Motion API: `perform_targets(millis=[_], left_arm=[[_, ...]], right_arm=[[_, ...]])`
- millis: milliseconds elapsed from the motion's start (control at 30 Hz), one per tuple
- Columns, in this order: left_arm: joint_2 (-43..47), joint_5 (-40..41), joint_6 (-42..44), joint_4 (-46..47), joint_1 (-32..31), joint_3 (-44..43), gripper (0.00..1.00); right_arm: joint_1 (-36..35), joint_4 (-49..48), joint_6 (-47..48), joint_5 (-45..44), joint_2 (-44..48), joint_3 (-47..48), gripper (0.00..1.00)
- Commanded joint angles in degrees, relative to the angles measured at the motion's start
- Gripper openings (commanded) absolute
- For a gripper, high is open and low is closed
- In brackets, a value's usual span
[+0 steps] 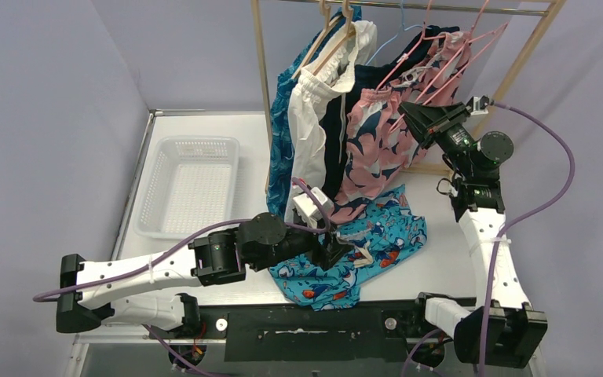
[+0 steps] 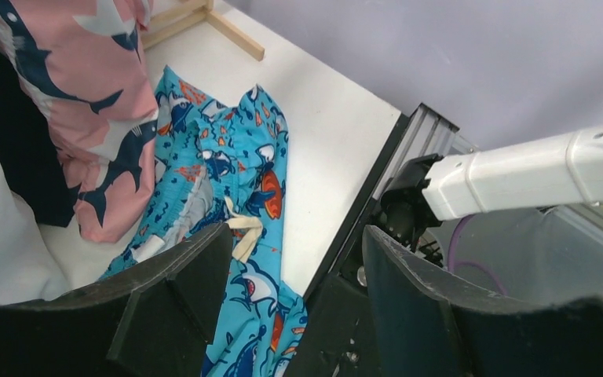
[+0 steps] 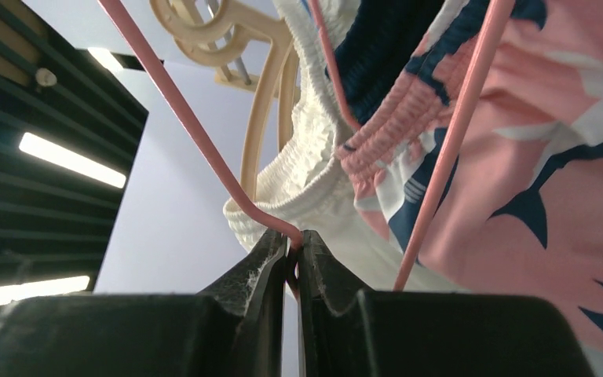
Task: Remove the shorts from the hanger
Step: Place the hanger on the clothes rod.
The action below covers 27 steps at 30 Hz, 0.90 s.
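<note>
The teal cartoon-print shorts (image 1: 377, 243) lie flat on the table, off any hanger; they also show in the left wrist view (image 2: 228, 173). My left gripper (image 1: 336, 253) is open well above them. The pink-and-navy floral shorts (image 1: 373, 149), plain navy shorts (image 1: 336, 133), white drawstring shorts (image 1: 312, 126) and blue leaf-pattern shorts (image 1: 281, 133) hang on the rack. My right gripper (image 1: 408, 111) is shut on the wire of a pink hanger (image 3: 196, 133) next to the floral shorts (image 3: 534, 157); its closed tips (image 3: 294, 239) pinch the wire's bend.
A white mesh basket (image 1: 188, 188) stands at the left of the table. The wooden rack's posts (image 1: 261, 63) rise at the back, with wooden hangers (image 1: 330, 39) and several pink hangers on the rail. The table's front rail (image 2: 408, 157) lies beside the teal shorts.
</note>
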<state>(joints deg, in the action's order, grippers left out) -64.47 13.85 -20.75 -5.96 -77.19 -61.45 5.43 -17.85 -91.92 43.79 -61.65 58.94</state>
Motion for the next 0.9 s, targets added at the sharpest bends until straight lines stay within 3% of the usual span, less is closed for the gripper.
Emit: perform_targets(millis=[0,300,867], left_arm=[[-1.12,-1.3,-0.49,-0.81,0.01,-2.18,0.61],[-1.77,-1.01,-0.25,-0.37,0.14,-2.05,0.62],[-3.36,-2.03,-1.0,-0.81,0.18,-1.96,0.64]], right_arm=[[1.73,-11.3,-7.43,1.67,-3.39,3.07,0.0],[2.85,-12.48,-8.28,2.36,-7.93,8.43,0.0],[6.98,-12.45,-8.71,4.91,-12.74,8.73,0.03]])
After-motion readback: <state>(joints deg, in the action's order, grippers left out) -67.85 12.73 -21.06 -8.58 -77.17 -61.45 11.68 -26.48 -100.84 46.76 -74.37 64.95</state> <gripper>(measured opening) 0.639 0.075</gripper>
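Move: About 15 cm ahead of the right hand, 14 cm to its right and 20 cm above lies the free stretch of clothes rod; the fingers already hold the empty pink hanger. The pink shorts hang roughly 12 cm ahead of this hand, 2 cm left and 15 cm below, the white shorts some 12 cm ahead, 20 cm left and 12 cm below. From the left hand the same rod spot is about 36 cm ahead, 27 cm right and 32 cm up. Carrying the pink hanger towards the clothes rod with fingers kept shut on its wire, the right hand goes forward about 4 cm, nearly halts and lifts some 2 cm, then pushes on forward and to the right while sinking back to its starting height. The open, empty left hand sinks about 3 cm towards the removed blue shorts. ##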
